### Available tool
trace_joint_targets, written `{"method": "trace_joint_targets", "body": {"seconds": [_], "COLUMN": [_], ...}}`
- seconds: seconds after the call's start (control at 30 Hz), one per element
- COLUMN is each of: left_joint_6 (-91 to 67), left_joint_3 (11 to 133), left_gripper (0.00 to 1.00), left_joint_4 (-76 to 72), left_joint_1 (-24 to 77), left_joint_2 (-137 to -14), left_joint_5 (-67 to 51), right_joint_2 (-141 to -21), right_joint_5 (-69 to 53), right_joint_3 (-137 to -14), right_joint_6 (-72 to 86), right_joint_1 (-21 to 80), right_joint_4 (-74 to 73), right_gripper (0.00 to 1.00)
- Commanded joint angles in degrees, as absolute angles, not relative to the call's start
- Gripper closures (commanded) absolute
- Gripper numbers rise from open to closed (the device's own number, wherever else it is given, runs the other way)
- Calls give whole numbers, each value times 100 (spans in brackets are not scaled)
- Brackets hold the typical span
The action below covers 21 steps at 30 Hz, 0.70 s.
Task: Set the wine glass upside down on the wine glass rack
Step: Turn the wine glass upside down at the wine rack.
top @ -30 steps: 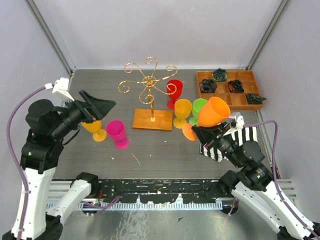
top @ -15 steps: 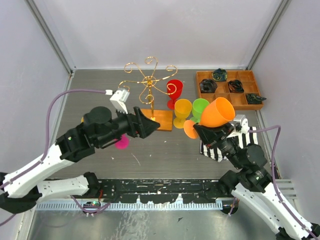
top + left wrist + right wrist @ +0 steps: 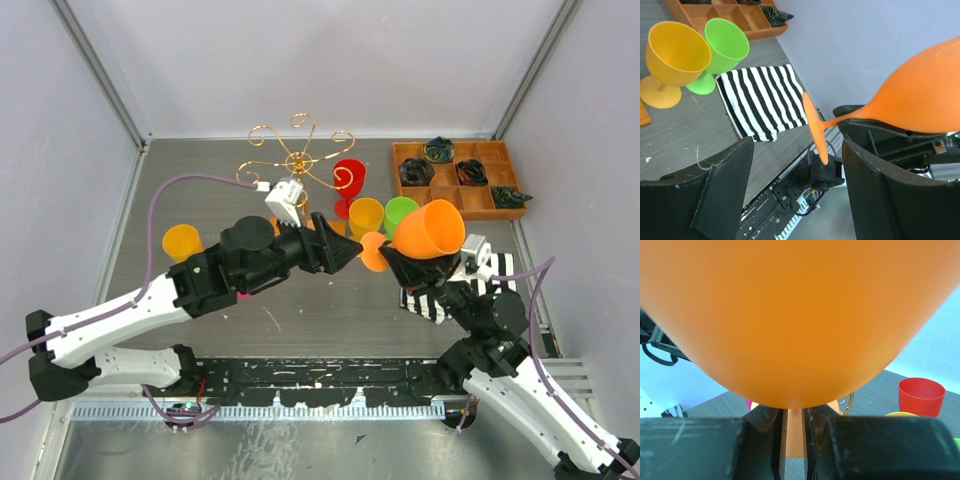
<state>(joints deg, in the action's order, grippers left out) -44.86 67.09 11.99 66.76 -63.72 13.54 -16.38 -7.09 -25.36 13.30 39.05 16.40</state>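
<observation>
My right gripper [image 3: 397, 264] is shut on the stem of an orange wine glass [image 3: 430, 228], which hangs tilted in the air with its bowl up and to the right. In the right wrist view the bowl [image 3: 795, 315] fills the picture and the stem [image 3: 794, 435] sits pinched between the fingers. My left gripper [image 3: 348, 254] is open right by the glass's foot [image 3: 372, 252]. In the left wrist view the foot [image 3: 815, 127] stands edge-on between and just beyond the spread fingers [image 3: 725, 185]. The gold wire wine glass rack [image 3: 297, 160] stands behind, its wooden base mostly hidden by the left arm.
Red [image 3: 349, 180], yellow [image 3: 365, 222] and green [image 3: 400, 212] glasses stand right of the rack. A yellow-orange glass [image 3: 182, 243] stands at the left. A striped cloth [image 3: 455, 290] lies under the right arm. A compartmented wooden tray [image 3: 460, 180] sits at the back right.
The left arm has swung from the left side across the table to the orange glass's foot. The right gripper has kept its hold and shifted the glass slightly.
</observation>
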Motion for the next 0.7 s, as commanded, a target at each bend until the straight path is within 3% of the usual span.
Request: {"method": "trace_joint_targets", "body": {"seconds": [0.0, 0.27, 0.67], "left_joint_6": [-4592, -4651, -4690], "left_joint_3": [6897, 6770, 6690], "left_gripper": [23, 26, 47], "left_joint_4": [725, 589, 325], "left_joint_1": [6721, 6754, 6776], "left_joint_2": [-6701, -6755, -6757], "left_joint_5": [1274, 1321, 1131], "right_joint_2": [-1926, -1774, -1987], "right_joint_5": [-1369, -1551, -1698], "right_joint_3": [-2725, -2210, -2002], "right_joint_6": [792, 451, 263], "right_joint_1": [3932, 3935, 3928], "right_joint_4": [2294, 3258, 3889], "right_gripper": [99, 99, 99]}}
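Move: The orange glass's foot, held out by the right gripper on the stem, is about 5 cm to the left gripper's right, 1 cm ahead and level. From the left hand and some 28 cm lower, the yellow glass stands 18 cm ahead, 5 cm right, and the green glass 19 cm ahead, 12 cm right; the rack is 19 cm ahead, 9 cm left, its middle roughly 20 cm lower. From the right hand the foot is about 4 cm left, 2 cm ahead. Bring the left gripper about 3 cm right to straddle the orange glass's foot, dipping 2 cm and then easing most of the way back up while its fingers draw partly closed around it. Keep the right grip on the stem and tip that hand's fingertips up some 15 degrees, drifting a little back, left and up. ##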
